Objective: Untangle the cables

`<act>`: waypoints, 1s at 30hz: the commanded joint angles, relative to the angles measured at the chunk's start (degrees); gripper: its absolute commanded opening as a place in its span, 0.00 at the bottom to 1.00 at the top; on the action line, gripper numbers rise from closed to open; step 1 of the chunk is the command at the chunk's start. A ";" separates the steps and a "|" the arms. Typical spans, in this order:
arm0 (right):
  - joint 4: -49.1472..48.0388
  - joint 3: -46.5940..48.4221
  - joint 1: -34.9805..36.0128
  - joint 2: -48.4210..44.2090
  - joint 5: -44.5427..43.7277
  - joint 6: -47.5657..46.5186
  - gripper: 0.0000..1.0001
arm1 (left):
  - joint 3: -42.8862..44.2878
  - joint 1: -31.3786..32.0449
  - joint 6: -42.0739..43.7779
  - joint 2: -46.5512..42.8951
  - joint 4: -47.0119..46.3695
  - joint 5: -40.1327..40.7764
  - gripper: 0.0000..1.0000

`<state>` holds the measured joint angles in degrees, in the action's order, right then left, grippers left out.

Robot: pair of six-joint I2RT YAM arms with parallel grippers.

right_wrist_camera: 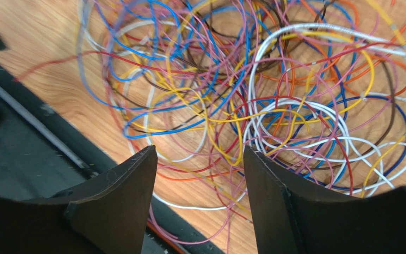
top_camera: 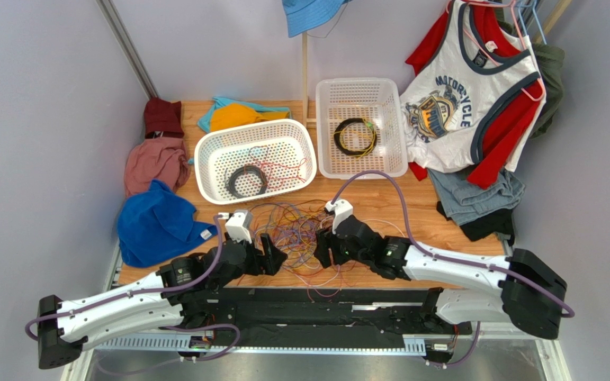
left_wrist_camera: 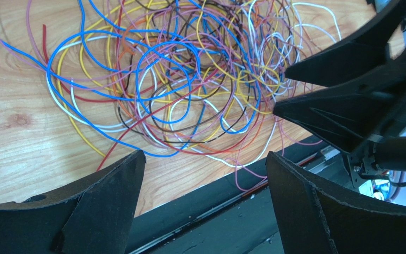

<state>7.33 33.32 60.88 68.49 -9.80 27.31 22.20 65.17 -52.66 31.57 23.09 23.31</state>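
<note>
The cables (top_camera: 296,230) are a messy knot of thin blue, yellow, white, red, pink and orange wires on the wooden table between my two grippers. My left gripper (top_camera: 275,255) sits at the knot's left near edge. In its wrist view the left gripper (left_wrist_camera: 205,155) is open with nothing between its fingers, and the cables (left_wrist_camera: 189,79) lie just beyond. My right gripper (top_camera: 322,248) faces it from the right. Its wrist view shows the right gripper (right_wrist_camera: 200,149) open low over the cables (right_wrist_camera: 274,95), with pink, yellow and red strands running through the gap.
A white basket (top_camera: 205,151) holds a black coil (top_camera: 246,181) and some loose wires; a second basket (top_camera: 400,127) holds a black and yellow coil (top_camera: 354,136). Clothes lie left (top_camera: 155,222) and right (top_camera: 475,194). A black rail (top_camera: 308,305) borders the near edge.
</note>
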 commanded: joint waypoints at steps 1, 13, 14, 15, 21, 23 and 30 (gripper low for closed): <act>-1.18 2.62 0.81 7.26 -1.62 -1.73 0.62 | -0.14 -0.04 -1.39 0.51 -0.42 -1.25 0.93; 4.68 1.84 6.61 -7.47 -16.47 1.33 0.00 | 2.24 -0.13 0.80 -2.65 0.56 0.68 0.91; 5.84 0.88 6.88 -12.19 -17.09 1.95 0.00 | 2.24 -0.13 1.24 -2.66 -0.32 0.86 0.91; 6.98 0.26 7.14 -14.59 -17.18 2.57 0.00 | 2.24 -0.13 2.47 -2.57 -2.76 0.86 0.91; 14.54 -5.45 7.58 -30.33 -15.60 6.00 0.00 | 4.60 -0.04 7.22 4.54 -13.93 -0.11 0.90; 15.16 -6.51 7.50 -34.80 -15.25 6.17 0.00 | 6.01 -0.13 8.36 9.28 -16.22 -0.72 0.90; 18.76 -7.31 7.58 -40.45 -15.68 5.82 0.00 | 12.25 -0.04 15.38 20.79 -29.22 -6.25 0.92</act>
<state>24.58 25.23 68.12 29.71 -24.01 32.34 29.95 65.17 -43.64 48.90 5.98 20.69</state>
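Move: Directly under the right hand, about 5 cm down and a centimetre to its right, lie the strands it will pinch at the near part of the cable tangle. The white basket stands roughly 24 cm ahead and 17 cm left of that hand, the clear bin some 32 cm ahead and 10 cm right. From the left hand, the tangle's middle is about 9 cm right, 4 cm ahead and 11 cm below. Dipping about 5 cm into the tangle, the right hand shuts its half-open fingers on a few strands, yellow, red and purple among them, then lifts them well clear with its fingers tilting up and carries them some 6 cm right, easing back a little. The open left hand, almost still at first, then swings about 6 cm right over the tangle, rising and edging forward. ##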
